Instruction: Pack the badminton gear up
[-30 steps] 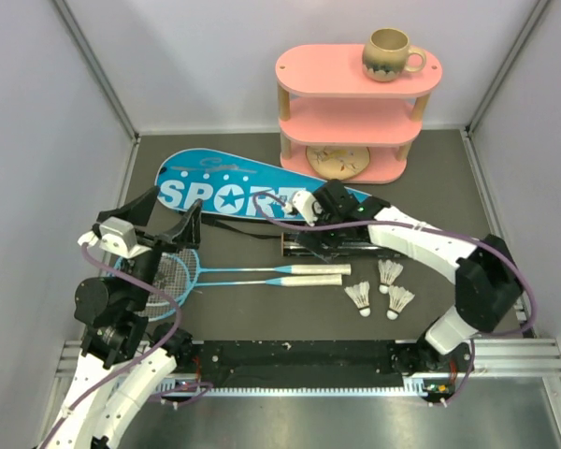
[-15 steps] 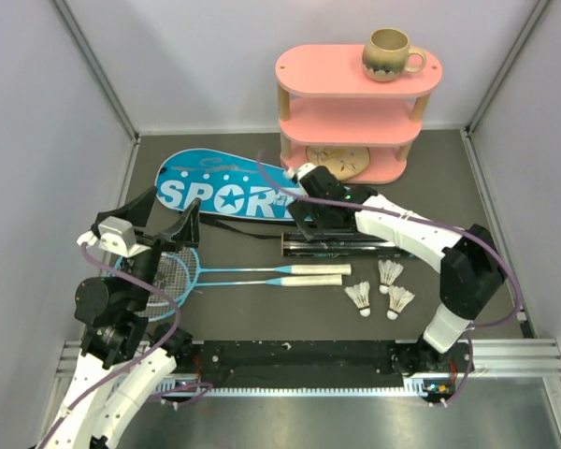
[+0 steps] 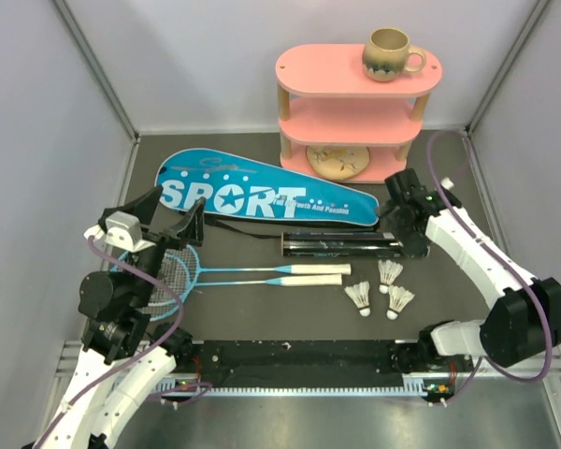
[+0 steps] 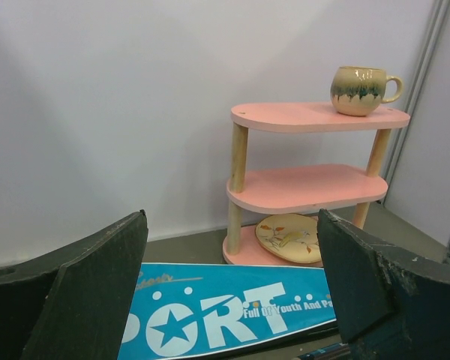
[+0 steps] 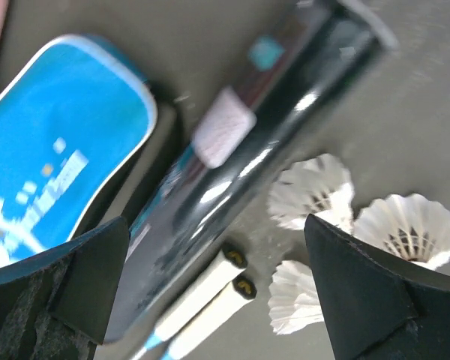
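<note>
The blue "SPORT" cover lies flat at mid-table. In front of it lies the long black tube. Two light-blue rackets lie side by side, white handles pointing right, heads under my left gripper. Three white shuttlecocks sit right of the handles, one of them nearest the tube. My left gripper hangs open above the racket heads. My right gripper is open and empty above the tube's right end.
A pink three-tier shelf stands at the back right, with a beige mug on top and a decorated plate on its lowest tier. Grey walls enclose the table on three sides.
My right arm has swung from over the cover and the tube's left part to the tube's right end, still empty. The left arm has hardly moved.
</note>
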You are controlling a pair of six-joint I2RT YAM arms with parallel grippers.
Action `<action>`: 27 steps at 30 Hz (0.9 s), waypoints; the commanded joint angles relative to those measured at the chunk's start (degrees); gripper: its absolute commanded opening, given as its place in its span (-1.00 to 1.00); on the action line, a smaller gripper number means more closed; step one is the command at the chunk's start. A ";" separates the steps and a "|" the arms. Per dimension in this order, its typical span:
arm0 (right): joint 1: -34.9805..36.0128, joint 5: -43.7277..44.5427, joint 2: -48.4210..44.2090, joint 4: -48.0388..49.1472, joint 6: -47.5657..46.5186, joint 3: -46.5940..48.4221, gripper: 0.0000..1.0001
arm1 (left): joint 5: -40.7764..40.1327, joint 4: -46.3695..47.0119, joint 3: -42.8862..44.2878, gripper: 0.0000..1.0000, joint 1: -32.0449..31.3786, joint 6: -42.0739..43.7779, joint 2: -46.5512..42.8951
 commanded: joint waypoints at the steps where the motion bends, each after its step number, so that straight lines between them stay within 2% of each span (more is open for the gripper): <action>1: -6.19 0.48 -4.06 -1.34 11.85 -4.56 0.98 | 0.57 1.34 1.55 0.96 -0.15 0.20 0.93; 8: -12.36 -1.28 -5.03 2.27 14.82 -11.15 0.98 | 1.28 1.34 1.55 0.96 -0.15 -0.15 1.63; 13: -13.86 -1.02 -3.28 5.87 14.84 -12.65 0.98 | 1.63 1.34 1.55 0.96 -0.15 -0.33 1.99; 27: -14.57 -0.67 9.72 13.08 16.24 -11.78 0.92 | 2.07 1.34 1.55 0.96 -0.15 -0.59 3.04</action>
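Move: The black shuttlecock tube lies crosswise under the right hand: its middle is about 10 cm to the hand's left, its right end 10 cm to the right, both roughly level fore and aft and some 10 cm below. The nearest shuttlecock is about 7 cm back and 1 cm left, another 14 cm back and 2 cm right, both about 11 cm down. From the left hand, the tube's middle is some 8 cm ahead, 37 cm right and 38 cm down. The tube's right end is approached by the right hand, which comes down about 9 cm while shifting some 6.5 cm right, mostly early on, turning about 25 degrees clockwise and drifting 2 cm back before coming forward again. The last stretch is mainly straight down, the fingers staying wide open and coming astride the tube just short of its end cap. ##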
